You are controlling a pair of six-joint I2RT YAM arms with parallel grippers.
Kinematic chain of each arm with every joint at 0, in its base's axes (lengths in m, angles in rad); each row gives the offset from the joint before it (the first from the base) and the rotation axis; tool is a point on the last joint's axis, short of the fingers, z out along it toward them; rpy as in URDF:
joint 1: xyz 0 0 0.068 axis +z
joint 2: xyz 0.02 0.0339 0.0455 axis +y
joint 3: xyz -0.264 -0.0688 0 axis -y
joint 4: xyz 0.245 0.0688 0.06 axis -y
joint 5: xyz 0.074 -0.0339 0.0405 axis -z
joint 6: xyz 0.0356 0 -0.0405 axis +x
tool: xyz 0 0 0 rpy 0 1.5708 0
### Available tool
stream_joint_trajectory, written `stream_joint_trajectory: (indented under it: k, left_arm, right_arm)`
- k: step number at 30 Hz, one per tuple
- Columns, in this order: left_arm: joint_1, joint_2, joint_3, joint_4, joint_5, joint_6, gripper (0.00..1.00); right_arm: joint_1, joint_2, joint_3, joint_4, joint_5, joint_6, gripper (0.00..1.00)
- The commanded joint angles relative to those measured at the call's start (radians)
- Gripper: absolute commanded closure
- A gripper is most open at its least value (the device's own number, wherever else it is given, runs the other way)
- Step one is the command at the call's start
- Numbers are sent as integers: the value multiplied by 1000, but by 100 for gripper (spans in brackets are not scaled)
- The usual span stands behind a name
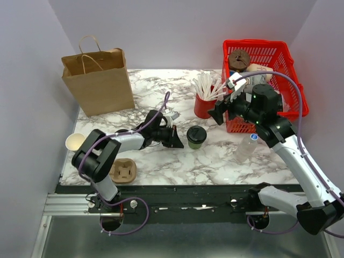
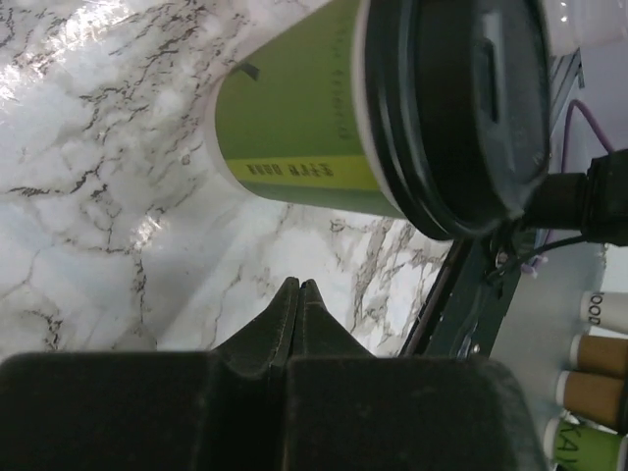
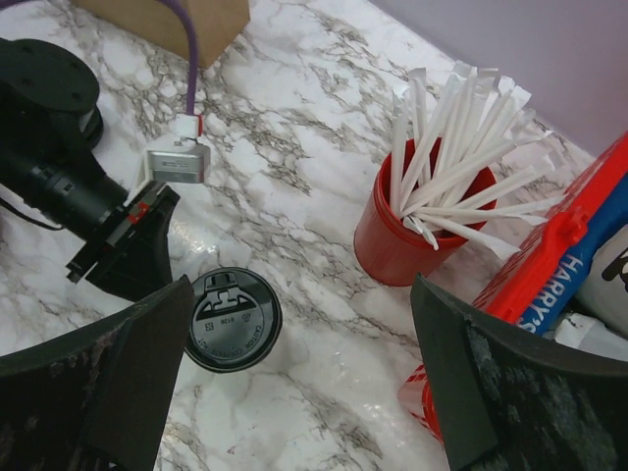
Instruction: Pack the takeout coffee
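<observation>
The takeout coffee (image 1: 196,137) is a small olive-green paper cup with a black lid, standing upright on the marble table (image 1: 161,161). In the left wrist view its green side (image 2: 294,118) and black lid (image 2: 461,108) fill the top. My left gripper (image 1: 174,137) lies low just left of the cup, its jaws pressed together (image 2: 299,287) on nothing, a short gap short of the cup. My right gripper (image 3: 302,294) hangs open above the table, just right of the red cup, by the red basket, holding nothing.
A brown paper bag (image 1: 98,80) stands at the back left. A red cup of white sticks (image 1: 204,105) and a red basket (image 1: 263,80) are at the back right. A cream cup (image 1: 75,142), a cardboard cup carrier (image 1: 123,171) and a plastic bottle (image 1: 247,148) sit nearer.
</observation>
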Motion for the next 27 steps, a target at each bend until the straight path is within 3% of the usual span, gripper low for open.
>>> stream_joint_trajectory:
  k: [1, 27]
  left_arm:
    - [-19, 104, 67, 144, 10, -116, 100]
    - [-129, 480, 429, 240, 20, -248, 100]
  right_arm:
    - [-11, -39, 3, -38, 48, 7, 0]
    - [-57, -104, -67, -9, 68, -14, 0]
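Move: The lidded green cup stands upright about 8 cm to the right of the left hand's shut fingers and 3 cm farther out, its middle about level with them. From that hand the red straw holder is roughly 17 cm ahead and 12 cm to the right, and the clear bottle some 28 cm to the right and 3 cm nearer the robot. From the right hand the cup lies about 7 cm to the left, level fore and aft, and some 22 cm below. With fingers kept shut, the left hand sweeps about 10 cm to the right and 5 cm forward, sinking a couple of centimetres at first, and brings its fingertips against the left side of the standing cup around mid-height, pushing it along the table towards the straw holder and the basket. The right hand, empty and wide open above, eases some 3 cm to the right, away from where the cup first stood. ##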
